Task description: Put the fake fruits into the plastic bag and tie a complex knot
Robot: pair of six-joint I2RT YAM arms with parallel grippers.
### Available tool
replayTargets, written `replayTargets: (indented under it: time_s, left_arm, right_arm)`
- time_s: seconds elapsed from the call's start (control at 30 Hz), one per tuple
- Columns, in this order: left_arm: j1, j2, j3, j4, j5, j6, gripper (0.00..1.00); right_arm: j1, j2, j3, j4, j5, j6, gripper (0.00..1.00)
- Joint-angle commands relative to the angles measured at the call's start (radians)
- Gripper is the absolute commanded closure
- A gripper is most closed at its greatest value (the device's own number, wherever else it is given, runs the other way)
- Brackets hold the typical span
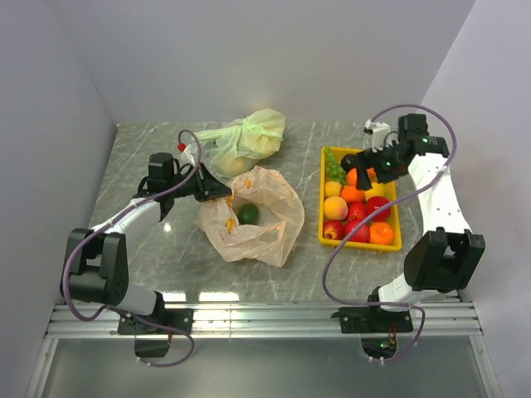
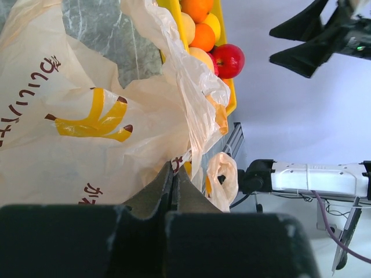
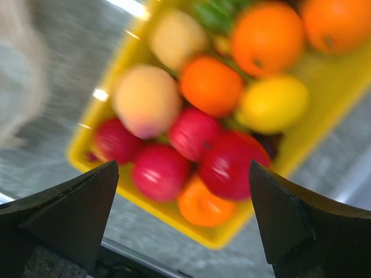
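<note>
The peach-orange plastic bag [image 1: 264, 236] lies open mid-table with one green fruit [image 1: 248, 214] inside. My left gripper [image 1: 224, 192] is shut on the bag's left rim; in the left wrist view its closed jaws [image 2: 173, 169] pinch the thin film of the bag [image 2: 87, 116]. The other fake fruits [image 1: 357, 211] fill a yellow tray [image 1: 397, 225] on the right: red apples [image 3: 159, 171], oranges [image 3: 211, 84], a peach [image 3: 145, 98] and a lemon [image 3: 272, 103]. My right gripper [image 1: 350, 164] hovers open over the tray's far end, holding nothing [image 3: 182, 168].
A pale yellow-green knotted bag [image 1: 245, 137] sits behind the open bag, close to my left wrist. White walls close in the table on three sides. A metal rail [image 1: 265, 319] runs along the near edge.
</note>
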State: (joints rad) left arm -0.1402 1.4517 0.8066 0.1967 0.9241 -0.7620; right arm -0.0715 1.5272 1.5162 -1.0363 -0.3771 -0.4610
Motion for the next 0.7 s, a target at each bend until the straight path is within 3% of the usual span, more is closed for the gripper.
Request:
replayTargets:
  time_s: [0.0, 0.2, 0.67]
  left_arm:
    - [-0.001, -0.028, 0.026, 0.003, 0.027, 0.032, 1.0]
    - [-0.001, -0.025, 0.034, -0.011, 0.018, 0.038, 1.0]
    - [0.001, -0.001, 0.042, -0.025, 0.005, 0.053, 1.0]
  right_arm:
    - [-0.054, -0.012, -0.043, -0.058, 0.136, -0.162, 0.0]
    - [-0.065, 0.048, -0.122, -0.008, 0.26, -0.238, 0.0]
    - [-0.063, 0.165, -0.194, 0.024, 0.254, -0.209, 0.0]
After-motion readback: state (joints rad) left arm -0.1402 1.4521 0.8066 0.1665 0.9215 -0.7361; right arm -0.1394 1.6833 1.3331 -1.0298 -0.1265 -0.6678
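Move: Behind and to the right of the open right hand lies the large red apple, about 2 cm back, 7 cm right and some 15 cm below. The lemon sits about 6 cm beyond the apple, the small wrinkled red fruit 6 cm to the apple's left and 1 cm nearer the base, the tangerine about 8 cm nearer and 1 cm to its right. From the left hand, the apple lies some 46 cm right, about 1 cm back and 13 cm below. Dropping about 11 cm towards the large red apple in the yellow tray, the right hand first also swings some 7 cm right, then sinks more nearly straight down, easing about 3 cm back. Its wrist turns roughly 25 degrees until the wide-open fingers point almost straight down, either side of the apple. The left hand keeps its pinch on the plastic bag's edge. ##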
